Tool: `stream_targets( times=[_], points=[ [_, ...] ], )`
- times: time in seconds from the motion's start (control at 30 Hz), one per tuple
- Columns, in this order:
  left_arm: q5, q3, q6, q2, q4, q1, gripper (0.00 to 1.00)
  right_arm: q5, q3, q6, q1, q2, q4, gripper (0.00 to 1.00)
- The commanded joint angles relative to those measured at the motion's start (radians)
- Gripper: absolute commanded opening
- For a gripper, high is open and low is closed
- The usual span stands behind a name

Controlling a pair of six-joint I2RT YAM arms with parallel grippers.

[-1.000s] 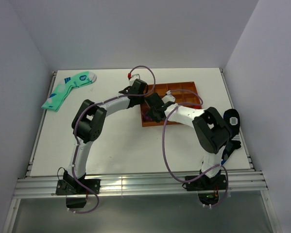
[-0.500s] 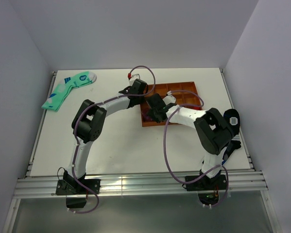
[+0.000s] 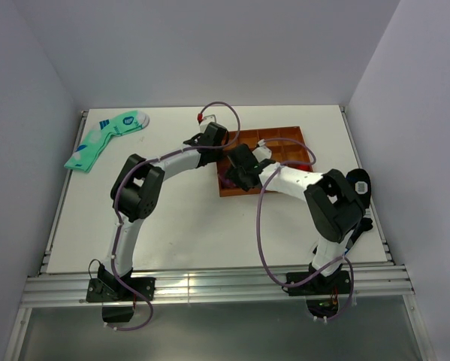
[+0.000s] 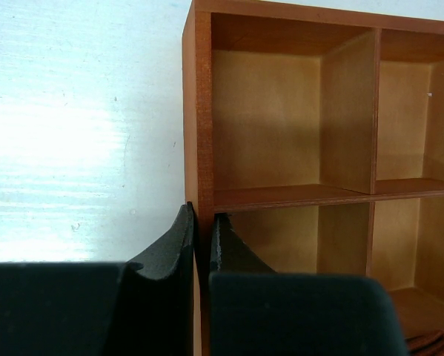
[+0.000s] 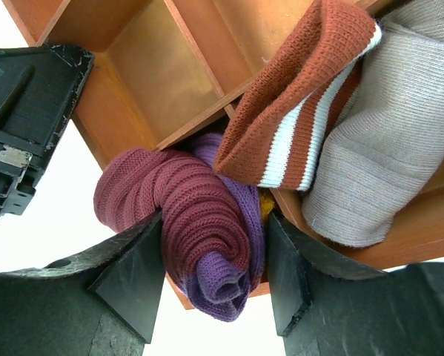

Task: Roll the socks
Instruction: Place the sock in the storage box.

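Note:
The socks [image 5: 184, 200] are a rolled maroon knit bundle with a purple end and a bit of mustard showing. They sit in a corner compartment of the wooden box [image 5: 155, 67] and bulge over its edge. My right gripper [image 5: 214, 217] is open and straddles the roll. Its left finger [image 5: 133, 274] rests against the knit and the right finger stands a little apart. My left gripper [image 4: 201, 215] is shut on the wooden box's side wall [image 4: 201, 111]. From the top view, both grippers meet at the box's near left corner [image 3: 226, 179], and the socks are mostly hidden there.
A rust-and-white striped sock roll [image 5: 296, 111] and a grey roll [image 5: 385, 148] fill neighbouring compartments. A red roll sits at the box's right end, and the other compartments [image 4: 273, 119] in view hold nothing. Mint-green socks [image 3: 104, 139] lie at the table's far left. A black sock [image 3: 357, 188] lies by the right edge, beside the right arm.
My right gripper's jaws have spread wider around the sock roll, and the right arm has shifted slightly. The left arm has not moved.

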Motion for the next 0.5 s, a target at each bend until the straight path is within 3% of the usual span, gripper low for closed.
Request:
stream_targets(
  times=[0.0,0.2,0.27,0.3,0.33,0.4,0.43,0.47],
  points=[
    [0.014,-0.016,-0.009,-0.037,-0.119,0.049,0.0,0.063,-0.101,-0.04,-0.02,0.052,-0.333,0.63],
    [0.017,-0.013,-0.006,-0.033,-0.123,0.053,0.0,0.063,-0.118,-0.042,-0.02,0.03,-0.324,0.62],
    [0.02,-0.011,-0.006,-0.03,-0.123,0.053,0.0,0.069,-0.119,-0.04,-0.02,0.029,-0.33,0.57],
    [0.022,-0.011,-0.008,-0.028,-0.126,0.053,0.0,0.072,-0.119,-0.04,-0.022,0.029,-0.335,0.51],
    [0.025,-0.01,-0.008,-0.027,-0.127,0.053,0.0,0.077,-0.122,-0.037,-0.022,0.03,-0.339,0.34],
    [0.033,-0.008,-0.006,-0.027,-0.129,0.053,0.0,0.083,-0.125,-0.033,-0.02,0.035,-0.341,0.22],
    [0.034,-0.007,-0.008,-0.027,-0.132,0.053,0.0,0.091,-0.124,-0.028,-0.022,0.041,-0.348,0.05],
    [0.036,-0.008,-0.008,-0.03,-0.13,0.053,0.0,0.094,-0.124,-0.028,-0.02,0.049,-0.357,0.01]
  ],
)
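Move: The burgundy-purple sock lies right at the right hand, between its spread fingers in the front left compartment, its middle some 1 cm ahead, 1 cm left and 2 cm below. The grey sock roll with the striped cuff is about 8 cm to the right and 2 cm ahead; the empty compartment is some 7 cm straight ahead, 3 cm lower. From the left hand, the sock lies about 9 cm back, 4 cm right and 2 cm lower. Hold the right gripper nearly in place around the burgundy-purple sock, then close its wide-open fingers most of the way and pinch the near, purple end of the roll, drawing about 1 cm back and to the right and dipping slightly as they shut. Keep the left gripper clamped on the box's left wall. ##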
